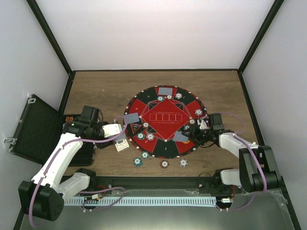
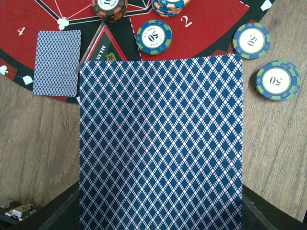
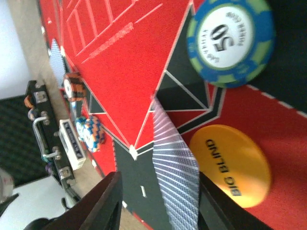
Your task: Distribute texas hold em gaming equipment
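Note:
A round red and black poker mat [image 1: 168,149] lies mid-table. My left gripper [image 1: 115,130] hovers at the mat's left edge, shut on a deck of blue-patterned playing cards [image 2: 160,143] that fills its wrist view. Another card [image 2: 56,62] lies face down on the mat. Beside it are 50 chips [image 2: 154,36], with two more on the wood [image 2: 278,80]. My right gripper [image 3: 158,196] is low over the mat's near right part with its jaws open. A card [image 3: 175,167] stands on edge between them, leaning on the right finger [image 3: 211,201]. A yellow BIG BLIND button [image 3: 230,165] lies beside it.
A black hinged case [image 1: 33,127] lies open at the table's left edge. A small white box [image 1: 121,145] sits below my left gripper. Several chips [image 1: 164,164] lie on the wood near the mat's front. Chip stacks [image 3: 90,132] and more cards [image 1: 165,91] rest around the mat.

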Motion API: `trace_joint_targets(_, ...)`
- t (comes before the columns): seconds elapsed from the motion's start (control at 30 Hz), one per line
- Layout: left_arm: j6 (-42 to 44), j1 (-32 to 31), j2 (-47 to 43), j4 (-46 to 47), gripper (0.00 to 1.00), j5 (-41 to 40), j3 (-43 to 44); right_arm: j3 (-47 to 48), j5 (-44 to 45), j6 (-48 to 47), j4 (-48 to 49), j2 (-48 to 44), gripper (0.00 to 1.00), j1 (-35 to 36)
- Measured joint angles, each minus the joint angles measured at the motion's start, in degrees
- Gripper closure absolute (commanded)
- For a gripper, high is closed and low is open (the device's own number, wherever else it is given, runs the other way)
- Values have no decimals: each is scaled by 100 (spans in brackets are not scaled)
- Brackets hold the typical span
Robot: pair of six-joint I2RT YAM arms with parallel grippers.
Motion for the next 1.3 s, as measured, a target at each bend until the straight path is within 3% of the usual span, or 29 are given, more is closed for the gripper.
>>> trace_joint_targets(0.2,2,0,-55,-2,75,0,0,212,656,-138,-632,-107,48,0)
trace_joint_targets(0.47,44,0,-72,-2,75,0,0,1228,1397,-249,-1274,-575,38,22)
trace_joint_targets(0.63,44,0,-76,-4,75,4,0,1523,1377,-79,-1165,-444,29,542)
trace_joint_targets(0.8,42,0,-70,-13,75,13,28,1526,584,614,-94,70,21,1797)
trace_joint_targets(1.0,28,0,-31,-22,76,20,96,1790,-402,1580,1902,1366,20,3335)
trace_joint_targets(1.3,13,0,-15,-48,75,24,98,2297,-981,2542,3834,2529,23,4190)
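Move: The deck of cards, held up by the left hand, lies about 33 cm left of the right hand, 9 cm back and 9 cm higher; its middle sits some 3 cm right of the left hand's finger pads and 1 cm ahead. The card being dealt stands 5 cm left, 1 cm back and 3 cm below the right hand, with the big blind button 3 cm left, 2 cm back and 4 cm below. A dealt card lies about 34 cm left, 10 cm ahead and 4 cm below. The card still between the right fingers beside the big blind button is let go as they spread wide; the hand sinks slightly, then draws up and forward about 5 cm, clear of it. From there it sweeps some 30 cm left and about 12 cm back, still rising, towards the deck, the wrist swinging roughly 45 degrees counter-clockwise. The left hand keeps its grip on the deck. ##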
